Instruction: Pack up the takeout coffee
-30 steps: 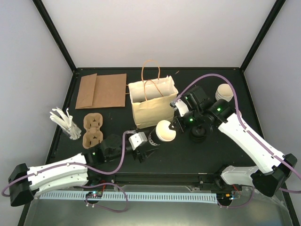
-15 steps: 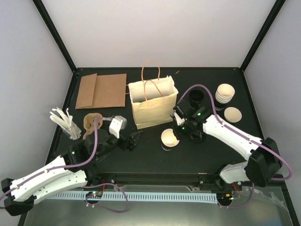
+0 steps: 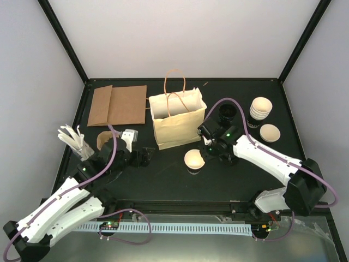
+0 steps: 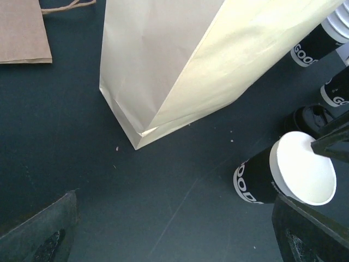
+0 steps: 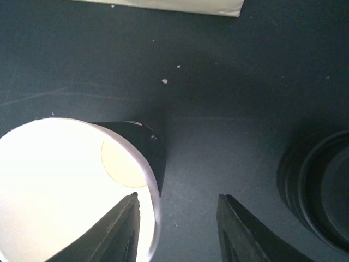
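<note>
The takeout coffee point(image 3: 194, 160) is a cup with a cream-white inside and a black printed outside. It stands mouth up on the black table in front of the cream paper bag point(image 3: 177, 124). My right gripper point(image 3: 208, 146) hangs over its right rim, open. In the right wrist view one finger sits inside the cup point(image 5: 65, 180) and the other outside, with the right gripper point(image 5: 177, 202) not pinching the rim. My left gripper point(image 3: 144, 157) is wide open and holds nothing, left of the cup point(image 4: 302, 176). The bag point(image 4: 180, 60) fills the top of the left wrist view.
Black lids point(image 3: 229, 155) lie just right of the cup, also in the right wrist view as lids point(image 5: 322, 180). Stacked cups point(image 3: 260, 107), another cup point(image 3: 270, 132) and a black cup point(image 3: 226, 112) stand at the right. Flat brown bags point(image 3: 117, 105), a cup carrier point(image 3: 103, 143) and white sticks point(image 3: 76, 141) sit left.
The right gripper brought the cup down onto the table and opened its jaws. The left arm drew back to the left, away from the cup.
</note>
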Controlling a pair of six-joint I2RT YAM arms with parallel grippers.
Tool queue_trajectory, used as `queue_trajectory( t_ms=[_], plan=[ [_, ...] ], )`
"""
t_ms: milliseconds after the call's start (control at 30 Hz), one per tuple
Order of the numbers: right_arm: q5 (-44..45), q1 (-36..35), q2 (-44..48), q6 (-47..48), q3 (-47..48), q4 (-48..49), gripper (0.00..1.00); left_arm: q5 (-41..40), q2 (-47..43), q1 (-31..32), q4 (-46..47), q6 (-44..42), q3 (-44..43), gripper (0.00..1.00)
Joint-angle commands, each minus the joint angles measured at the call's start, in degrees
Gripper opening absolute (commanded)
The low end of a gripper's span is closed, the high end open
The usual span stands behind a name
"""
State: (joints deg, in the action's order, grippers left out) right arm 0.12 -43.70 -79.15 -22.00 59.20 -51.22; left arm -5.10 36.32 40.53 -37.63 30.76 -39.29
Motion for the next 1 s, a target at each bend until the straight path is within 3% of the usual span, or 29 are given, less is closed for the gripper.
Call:
queue_trajectory(
  t_ms=[0,133,233,367,500,700,967],
  plan=[
    [4.79,-0.32,4.49,-0.73,0.71,0.08,0.44,3.06,1.03,-1.05,-4.16,0.67,-3.97,0.99],
    [7.43,-0.25,9.6,-1.31,0.55,-0.9,0.53,6.86,1.18,-1.14,-3.82,-1.72,-3.25,0.99],
    [9.91,-0.22,14.34,-2.38,-0.85,-1.36,0.66,9.61,0.34,-1.19,-1.81,-2.33,-1.2,0.99],
    [17.09,-0.14,18.56,-6.62,-3.45,-3.51,0.99,15.5,-0.45,-1.14,4.68,0.41,3.22,0.99],
    [24.41,0.48,18.05,-13.4,-3.73,-7.36,1.0,21.82,0.28,-1.08,12.17,5.32,7.68,0.99],
    [19.17,6.65,11.89,-18.74,-4.8,-7.54,1.0,24.49,3.17,-1.12,12.61,4.97,7.2,0.99],
    [19.64,7.15,10.36,-20.75,-6.28,-5.44,0.99,25.0,3.8,-1.16,13.75,4.45,7.97,0.99]
  ],
)
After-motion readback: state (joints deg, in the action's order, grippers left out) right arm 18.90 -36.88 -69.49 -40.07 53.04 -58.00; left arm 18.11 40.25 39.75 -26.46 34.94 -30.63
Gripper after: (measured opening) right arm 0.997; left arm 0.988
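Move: The black lid the right hand goes for lies about 11 cm to its right, 2 cm ahead and 7 cm below; the cup stands 5 cm to that hand's left, level with it, middle some 3 cm lower, and the paper bag 15 cm ahead and 12 cm left. From the left hand the cup is roughly 17 cm right, 2 cm back and 12 cm below, the bag 13 cm ahead and 10 cm right. Up first, the right hand lifts its part-open fingers off the cup's wall, about 7 cm, then swings some 10 cm right and sinks to just above its starting height over the black lid, opening fully and turning clockwise. The left hand, open and empty, eases right, down and back towards the cup, its fingers swinging further right. ##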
